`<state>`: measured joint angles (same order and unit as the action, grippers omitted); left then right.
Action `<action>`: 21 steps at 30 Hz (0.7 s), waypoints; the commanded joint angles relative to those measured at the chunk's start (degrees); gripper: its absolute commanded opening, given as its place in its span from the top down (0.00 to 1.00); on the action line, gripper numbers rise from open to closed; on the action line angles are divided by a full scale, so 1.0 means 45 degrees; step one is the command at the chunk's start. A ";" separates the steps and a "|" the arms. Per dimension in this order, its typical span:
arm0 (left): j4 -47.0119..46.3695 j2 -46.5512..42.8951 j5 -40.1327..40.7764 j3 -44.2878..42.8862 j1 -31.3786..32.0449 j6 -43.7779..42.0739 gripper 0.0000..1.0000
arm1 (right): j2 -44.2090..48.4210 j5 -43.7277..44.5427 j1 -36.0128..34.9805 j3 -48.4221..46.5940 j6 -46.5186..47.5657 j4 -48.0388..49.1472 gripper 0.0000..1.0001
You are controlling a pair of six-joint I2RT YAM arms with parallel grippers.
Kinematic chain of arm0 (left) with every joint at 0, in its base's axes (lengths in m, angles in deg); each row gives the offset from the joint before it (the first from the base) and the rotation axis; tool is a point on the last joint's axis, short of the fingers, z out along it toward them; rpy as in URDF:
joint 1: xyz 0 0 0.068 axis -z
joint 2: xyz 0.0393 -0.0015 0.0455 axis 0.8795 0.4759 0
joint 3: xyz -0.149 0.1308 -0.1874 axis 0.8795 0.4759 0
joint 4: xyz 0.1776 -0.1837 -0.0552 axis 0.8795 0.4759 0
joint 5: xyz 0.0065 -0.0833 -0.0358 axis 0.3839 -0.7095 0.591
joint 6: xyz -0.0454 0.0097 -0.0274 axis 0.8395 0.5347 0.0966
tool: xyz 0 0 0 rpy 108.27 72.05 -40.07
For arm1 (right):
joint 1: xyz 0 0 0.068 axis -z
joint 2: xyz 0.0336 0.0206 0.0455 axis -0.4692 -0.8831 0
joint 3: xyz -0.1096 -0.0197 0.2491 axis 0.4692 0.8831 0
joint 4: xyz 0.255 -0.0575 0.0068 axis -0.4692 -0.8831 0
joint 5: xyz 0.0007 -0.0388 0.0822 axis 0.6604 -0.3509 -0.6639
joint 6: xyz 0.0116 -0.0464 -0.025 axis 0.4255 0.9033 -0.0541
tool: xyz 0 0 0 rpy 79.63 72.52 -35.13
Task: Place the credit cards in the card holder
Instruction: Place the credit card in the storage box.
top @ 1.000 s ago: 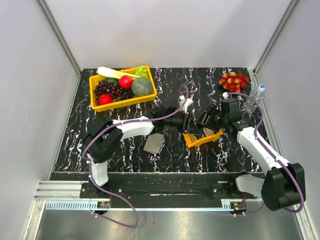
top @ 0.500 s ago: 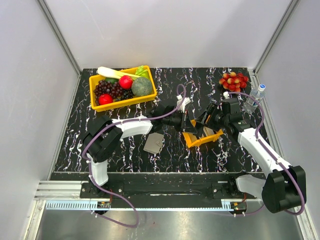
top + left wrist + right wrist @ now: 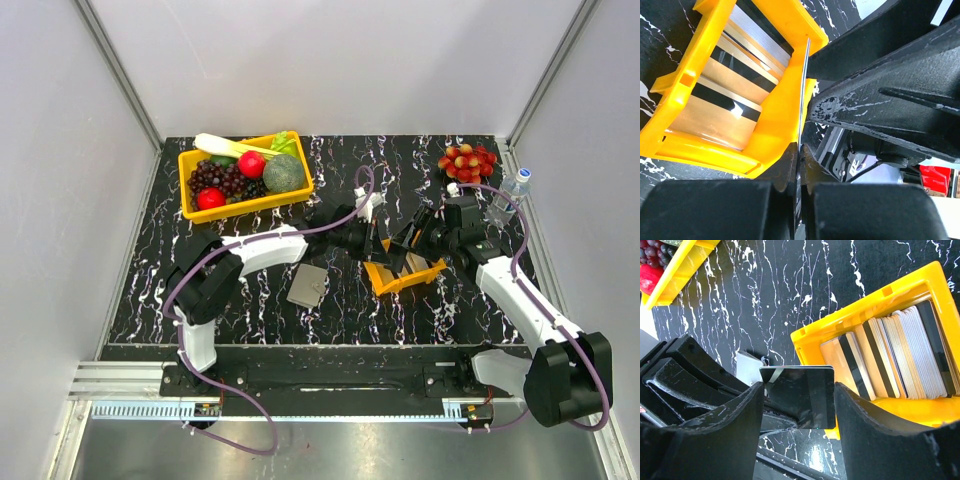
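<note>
A dark credit card (image 3: 800, 400) hangs over the table beside the small orange tray (image 3: 865, 305). My right gripper (image 3: 798, 386) has a finger against each of its side edges. My left gripper (image 3: 801, 150) is shut on the same card (image 3: 804, 90), seen edge-on there as a thin line. From above, the left gripper (image 3: 380, 243) and the right gripper (image 3: 405, 245) meet at the tray (image 3: 428, 275). Several more credit cards (image 3: 900, 355) stand in the tray, tan, silvery and dark-striped. The taupe-grey card holder (image 3: 307, 285) lies closed on the table, left of the tray.
At the back left stands a yellow bin (image 3: 183, 170) of fruit and vegetables. A bunch of red fruit (image 3: 467, 162) and a water bottle (image 3: 510, 190) stand at the back right. Grey walls enclose the black marbled table (image 3: 330, 160).
My left gripper has reached slightly right and shut on the dark card that the right gripper holds. The right arm has hardly moved.
</note>
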<state>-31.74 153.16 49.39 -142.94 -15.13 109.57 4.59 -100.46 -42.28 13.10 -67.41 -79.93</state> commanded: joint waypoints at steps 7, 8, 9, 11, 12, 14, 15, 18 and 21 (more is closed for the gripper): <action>0.0773 0.0134 0.0954 -0.0770 0.0067 -0.0616 1.00 | 0.0437 -0.0249 -0.0122 -0.0437 0.0331 0.0190 0.56; 0.0774 0.0134 0.0954 -0.0789 0.0067 -0.0635 1.00 | 0.0476 -0.0326 -0.0122 -0.0456 0.0331 0.0209 0.57; 0.0774 0.0134 0.0935 -0.0770 0.0086 -0.0616 1.00 | 0.0476 -0.0327 -0.0141 -0.0456 0.0331 0.0209 0.57; 0.0754 0.0154 0.0876 -0.0789 0.0086 -0.0674 1.00 | 0.0496 -0.0425 -0.0122 -0.0437 0.0292 0.0248 0.58; 0.0754 0.0135 0.0895 -0.0809 0.0106 -0.0713 1.00 | 0.0496 -0.0367 -0.0122 -0.0437 0.0253 0.0268 0.56; 0.0754 0.0095 0.0915 -0.0751 0.0125 -0.0752 1.00 | 0.0574 -0.0347 -0.0122 -0.0359 0.0156 0.0365 0.55; 0.0793 0.0095 0.0896 -0.0789 0.0125 -0.0791 1.00 | 0.0593 -0.0385 -0.0122 -0.0359 0.0136 0.0385 0.54; 0.0949 0.0212 0.1071 -0.0926 0.0145 -0.0889 1.00 | 0.0788 -0.0639 -0.0122 -0.0320 0.0096 0.0599 0.83; 0.1379 0.0290 0.1285 -0.0868 0.0126 -0.0851 0.99 | 0.1062 -0.0523 -0.0122 -0.0300 0.0077 0.0581 1.00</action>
<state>-26.67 153.35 51.86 -145.06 -15.13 106.64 5.53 -97.86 -41.63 13.15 -65.68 -81.63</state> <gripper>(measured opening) 0.027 0.027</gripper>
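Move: The left gripper already holds the credit card, whose middle lies about 3 cm to its right, 1 cm ahead and 1 cm below. From this hand the yellow storage box is some 7 cm right, 2 cm ahead and 6 cm down; the beige wallet is 16 cm left, 5 cm back and 8 cm down. The right hand's open fingers straddle the card, centred on the hand point; the box is about 4 cm to its right, level fore and aft, 7 cm lower. Keep the left gripper shut on the credit card and almost still, so that it alone carries the card above the storage box. Ease the right gripper about 1 cm to the right, clear of the card, narrowing its fingers as it goes and then shutting them fully on nothing beside the card. ##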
